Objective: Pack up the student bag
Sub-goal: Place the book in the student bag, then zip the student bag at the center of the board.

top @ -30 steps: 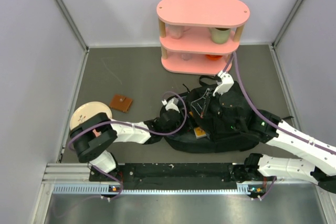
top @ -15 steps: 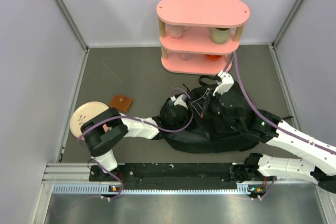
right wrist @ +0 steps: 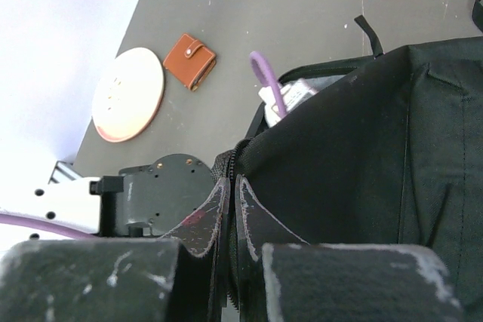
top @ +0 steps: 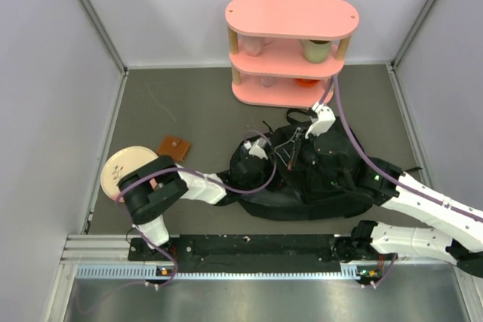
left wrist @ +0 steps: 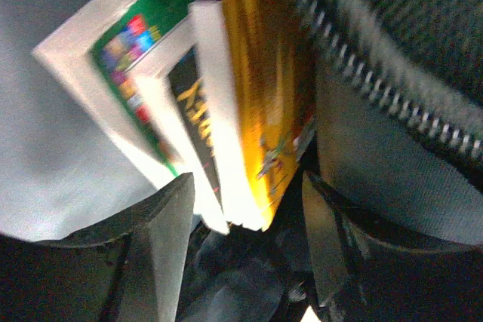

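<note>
The student bag lies black and floppy in the middle of the floor. My right gripper is shut on the bag's zip edge and holds the opening up; in the right wrist view its fingertips pinch the fabric. My left gripper reaches into the bag's mouth. In the left wrist view its jaws stand open, gaps on both sides, behind the corner of a yellow book. A green-covered book leans beside it. The bag's zipper runs along the right.
A pink three-tier shelf with cups stands behind the bag. A brown wallet and a round cream plate lie on the floor at the left. Grey walls close in both sides and the back.
My left arm has moved its gripper a little in the bag's mouth. The orange book seen there no longer shows from above. The right arm has not moved.
</note>
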Robot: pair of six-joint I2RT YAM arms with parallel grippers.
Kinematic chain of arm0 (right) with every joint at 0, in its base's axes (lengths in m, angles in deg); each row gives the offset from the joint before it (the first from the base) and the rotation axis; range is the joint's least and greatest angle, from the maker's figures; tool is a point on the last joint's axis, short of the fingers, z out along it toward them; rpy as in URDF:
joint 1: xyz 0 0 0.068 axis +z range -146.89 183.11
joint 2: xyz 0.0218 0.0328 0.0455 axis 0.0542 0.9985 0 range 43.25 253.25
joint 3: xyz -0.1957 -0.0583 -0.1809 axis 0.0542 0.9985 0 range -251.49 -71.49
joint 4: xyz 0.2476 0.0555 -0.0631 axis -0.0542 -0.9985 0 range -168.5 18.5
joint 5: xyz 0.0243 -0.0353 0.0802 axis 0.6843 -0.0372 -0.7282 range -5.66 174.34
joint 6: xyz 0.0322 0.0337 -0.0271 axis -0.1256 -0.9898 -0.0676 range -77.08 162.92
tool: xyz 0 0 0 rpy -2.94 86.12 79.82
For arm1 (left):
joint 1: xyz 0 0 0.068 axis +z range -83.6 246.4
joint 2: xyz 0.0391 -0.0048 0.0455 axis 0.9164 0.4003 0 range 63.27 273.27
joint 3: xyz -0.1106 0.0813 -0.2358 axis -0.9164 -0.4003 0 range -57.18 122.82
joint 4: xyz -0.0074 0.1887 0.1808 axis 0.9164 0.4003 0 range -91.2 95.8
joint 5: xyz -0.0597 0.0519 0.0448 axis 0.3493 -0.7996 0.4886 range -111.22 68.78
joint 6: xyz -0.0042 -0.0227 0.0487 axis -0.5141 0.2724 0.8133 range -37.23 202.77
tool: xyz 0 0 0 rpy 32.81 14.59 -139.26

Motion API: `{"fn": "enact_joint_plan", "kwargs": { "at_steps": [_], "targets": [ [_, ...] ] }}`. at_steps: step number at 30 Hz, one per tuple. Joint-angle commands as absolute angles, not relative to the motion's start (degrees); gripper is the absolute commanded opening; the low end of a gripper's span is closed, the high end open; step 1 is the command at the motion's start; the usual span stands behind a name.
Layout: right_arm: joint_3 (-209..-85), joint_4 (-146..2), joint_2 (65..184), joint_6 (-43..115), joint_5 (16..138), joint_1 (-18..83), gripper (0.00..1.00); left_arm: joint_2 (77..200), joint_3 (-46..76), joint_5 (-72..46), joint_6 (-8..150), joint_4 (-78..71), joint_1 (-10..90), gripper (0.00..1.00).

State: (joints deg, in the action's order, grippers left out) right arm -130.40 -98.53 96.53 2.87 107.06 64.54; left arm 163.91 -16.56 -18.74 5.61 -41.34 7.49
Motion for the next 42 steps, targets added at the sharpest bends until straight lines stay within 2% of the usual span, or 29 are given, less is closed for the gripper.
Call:
{"fn": "enact_joint_plan", "kwargs": {
  "at_steps": [1,5,9,15,19,22,24,26,29,31,32,33,34,35,38,42],
  "targets": [
    [-131.61,-93.91,95.9,2.49,107.72,65.33,0.0,156.63,-22.54,-20.69,8.5,-36.82,7.52,0.67],
    [-131.43,-93.83,96.07,2.41,108.42,65.33,0.0,149.94,-25.18,-24.38,10.96,-29.61,7.52,0.74],
    [-131.26,-93.91,96.42,2.23,108.16,65.33,0.0,142.39,-28.43,-27.02,12.2,-23.53,7.43,0.74],
    [-129.68,-93.48,97.13,0.83,107.02,65.33,0.04,121.21,-33.27,-38.44,15.01,-8.63,7.34,0.76],
    [-127.22,-91.63,97.39,0.38,104.39,65.33,0.07,105.59,-33.1,-46.96,18.51,2.63,7.43,0.84],
    [-124.06,-88.74,97.48,0.39,98.16,65.42,0.2,98.37,-32.31,-54.08,20.02,10.63,7.43,0.88],
    [-122.56,-88.29,98.52,0.65,92.03,65.51,0.49,95.8,-31.17,-56.63,23.6,12.33,7.52,0.9],
    [-122.64,-89.95,100.02,1.53,89.01,65.42,0.71,94.03,-29.42,-58.04,25.2,15.58,7.52,0.94],
    [-123.26,-98.73,102.49,-2.5,94.34,65.42,0.8,94.55,-27.47,-58.49,29.59,16.39,7.87,0.98],
    [-122.03,-100.06,98.73,-5.66,97.16,65.42,0.82,96.92,-25.64,-55.34,35.56,15.07,8.48,0.98],
    [-120.29,-100.41,96.79,-7.25,101.78,65.42,0.86,98.06,-24.58,-54.37,37.06,15.76,8.74,0.98],
    [-119.4,-102.68,94.77,-11.35,104.88,65.51,0.94,100.86,-23.53,-53.14,38.81,16.46,9.18,0.98],
    [-118.08,-105.05,90.23,-14.52,108.48,65.42,0.96,102.36,-21.43,-51.74,40.22,16.82,10.23,0.98],
    [-117.37,-107.6,88.18,-17.95,115.38,65.42,0.97,103.86,-20.27,-50.42,41.8,16.91,10.94,0.98],
    [-115.61,-117.09,80.88,-26.75,122.72,65.42,0.98,109.92,-16.32,-43.92,44.88,17.44,16.2,0.98],
    [-119.03,-135.88,81.82,-41.83,125.21,65.25,0.99,114.76,-13.94,-30.92,47.78,12.02,27.17,0.98]
  ]
}}
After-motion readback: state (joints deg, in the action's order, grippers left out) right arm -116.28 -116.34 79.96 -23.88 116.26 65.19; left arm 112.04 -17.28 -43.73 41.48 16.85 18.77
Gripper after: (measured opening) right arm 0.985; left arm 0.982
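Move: The left hand reaches into the bag mouth with open, empty fingers; the orange book, top of the stack, has its middle about 7 cm to its right, 4 cm ahead and 3 cm lower. The wallet lies some 36 cm to its left, 10 cm ahead and 9 cm below. The right hand pinches the raised bag edge right at its fingertips, with the book's middle roughly 20 cm below it, 5 cm to its right and about level fore and aft. Leftwards and then also up, the left hand draws back out of the bag mouth, away from the books, about 24 cm left and 10 cm up, its fingers spreading to full and swinging round to point more forward. Meanwhile the right hand, still at first, opens and lets go of the bag edge, sinks some 10 cm with a slight drift left and back, then swings right over the bag. ##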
